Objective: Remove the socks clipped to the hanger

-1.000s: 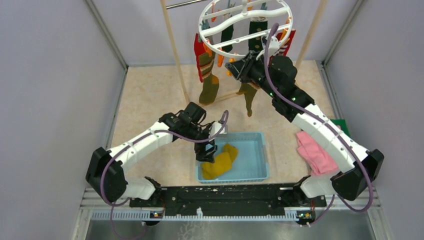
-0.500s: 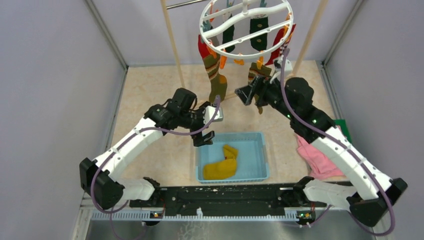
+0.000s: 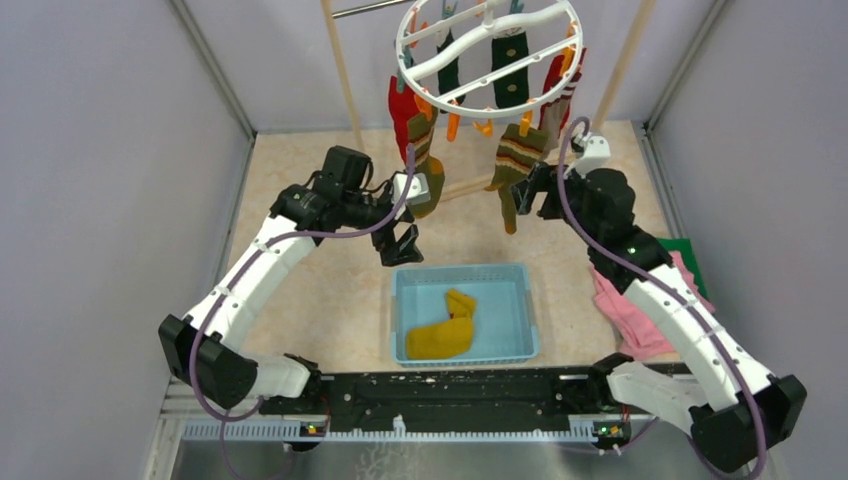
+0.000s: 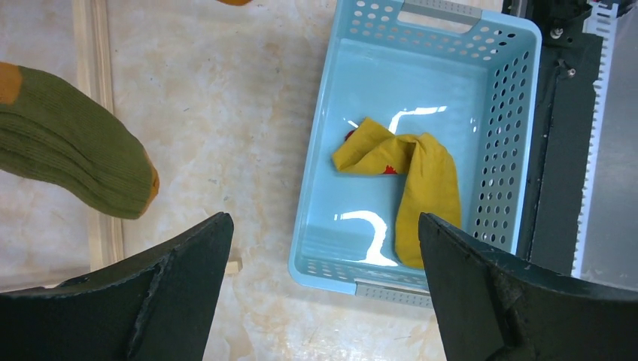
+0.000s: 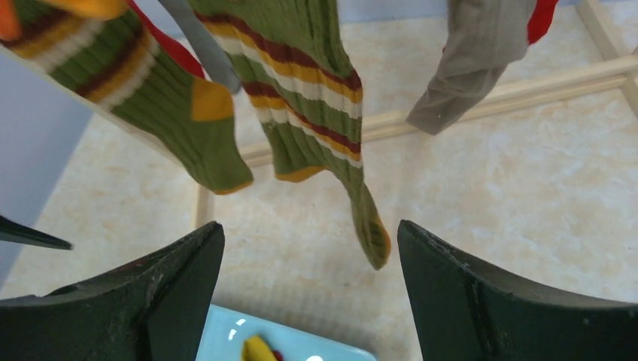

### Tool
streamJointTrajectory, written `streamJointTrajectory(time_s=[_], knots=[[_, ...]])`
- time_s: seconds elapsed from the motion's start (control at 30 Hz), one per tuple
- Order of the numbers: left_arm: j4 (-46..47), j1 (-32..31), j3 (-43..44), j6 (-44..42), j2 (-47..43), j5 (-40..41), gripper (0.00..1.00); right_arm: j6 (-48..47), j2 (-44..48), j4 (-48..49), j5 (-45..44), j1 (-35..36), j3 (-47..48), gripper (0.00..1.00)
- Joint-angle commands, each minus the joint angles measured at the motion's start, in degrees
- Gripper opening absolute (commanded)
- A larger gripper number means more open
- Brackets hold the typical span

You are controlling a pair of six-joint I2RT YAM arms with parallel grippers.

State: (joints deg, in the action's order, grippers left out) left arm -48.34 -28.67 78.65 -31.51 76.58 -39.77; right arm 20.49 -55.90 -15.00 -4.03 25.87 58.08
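The white round hanger hangs at the top with several socks clipped to it: a red one, dark green ones and olive striped ones. My left gripper is open and empty, above the floor just behind the blue basket. My right gripper is open and empty, next to the hanging striped sock. A mustard yellow sock lies in the basket; it also shows in the left wrist view. An olive sock toe hangs at the left there.
The light blue basket stands at the near middle. The wooden rack posts flank the hanger, and its base bar lies on the floor. Pink cloth and green cloth lie at the right. Grey walls close both sides.
My left gripper has risen out of the basket, leaving the yellow sock there, and moved back toward the hanger. My right arm has drawn back to the right; the hanger has swung.
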Motion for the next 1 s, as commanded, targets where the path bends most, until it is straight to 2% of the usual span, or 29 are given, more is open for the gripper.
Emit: streamJointTrajectory(time_s=[0.0,0.13,0.23,0.3,0.4,0.43,0.67,0.97], knots=[[-0.30,0.63,2.04,1.21,-0.31,-5.42,0.99,-6.13,-4.00,15.05,-0.37,-1.08,-2.24,0.82],[-0.43,0.98,2.12,1.84,-1.04,-6.99,0.99,-8.77,-6.07,25.94,0.94,-2.17,-4.41,0.69],[-0.64,1.06,1.94,1.80,-1.70,-7.77,0.99,-8.36,-8.12,26.41,4.71,-2.36,-2.86,0.55],[-0.01,1.05,1.55,2.14,-2.03,-7.96,0.99,-7.24,-8.84,26.93,8.08,-2.38,-2.55,0.41],[2.03,1.01,0.78,3.70,-2.62,-8.25,0.99,-4.64,-8.68,27.49,12.29,-2.34,-2.83,0.08],[2.89,1.02,0.57,4.15,-2.81,-8.42,0.99,-3.58,-8.37,27.47,13.50,-2.32,-2.86,0.00],[8.99,1.06,-0.25,8.49,-3.39,-8.31,0.99,4.21,-5.86,26.78,22.74,-2.00,-3.24,0.00],[15.74,1.06,3.17,13.09,-0.17,-7.22,0.99,14.81,-5.19,29.29,34.98,-1.02,-2.35,0.00]])
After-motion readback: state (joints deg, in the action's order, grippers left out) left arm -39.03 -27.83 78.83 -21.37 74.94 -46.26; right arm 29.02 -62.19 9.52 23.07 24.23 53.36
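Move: The striped sock on the near side of the hanger hangs about 6 cm ahead of the right hand and 2 cm to its left, its middle level with the fingers; its orange clip is roughly 7 cm ahead, 1 cm left and 11 cm above the hand. The other striped sock hangs some 17 cm left and 7 cm ahead, the blue basket about 28 cm below, 15 cm back and 7 cm left. From the left hand the first sock is about 12 cm ahead, 21 cm right and 5 cm higher. The striped sock is caught between the right fingers, which reach forward about 5 cm, dipping briefly, and shut on its striped part below the clip. Keeping the pinch, the right hand draws it left, back and slightly up towards the left gripper, swinging some 30 degrees, mainly counter-clockwise. The left hand, empty and wide open, rises about 4 cm and edges right, tipping its fingers up slightly. ##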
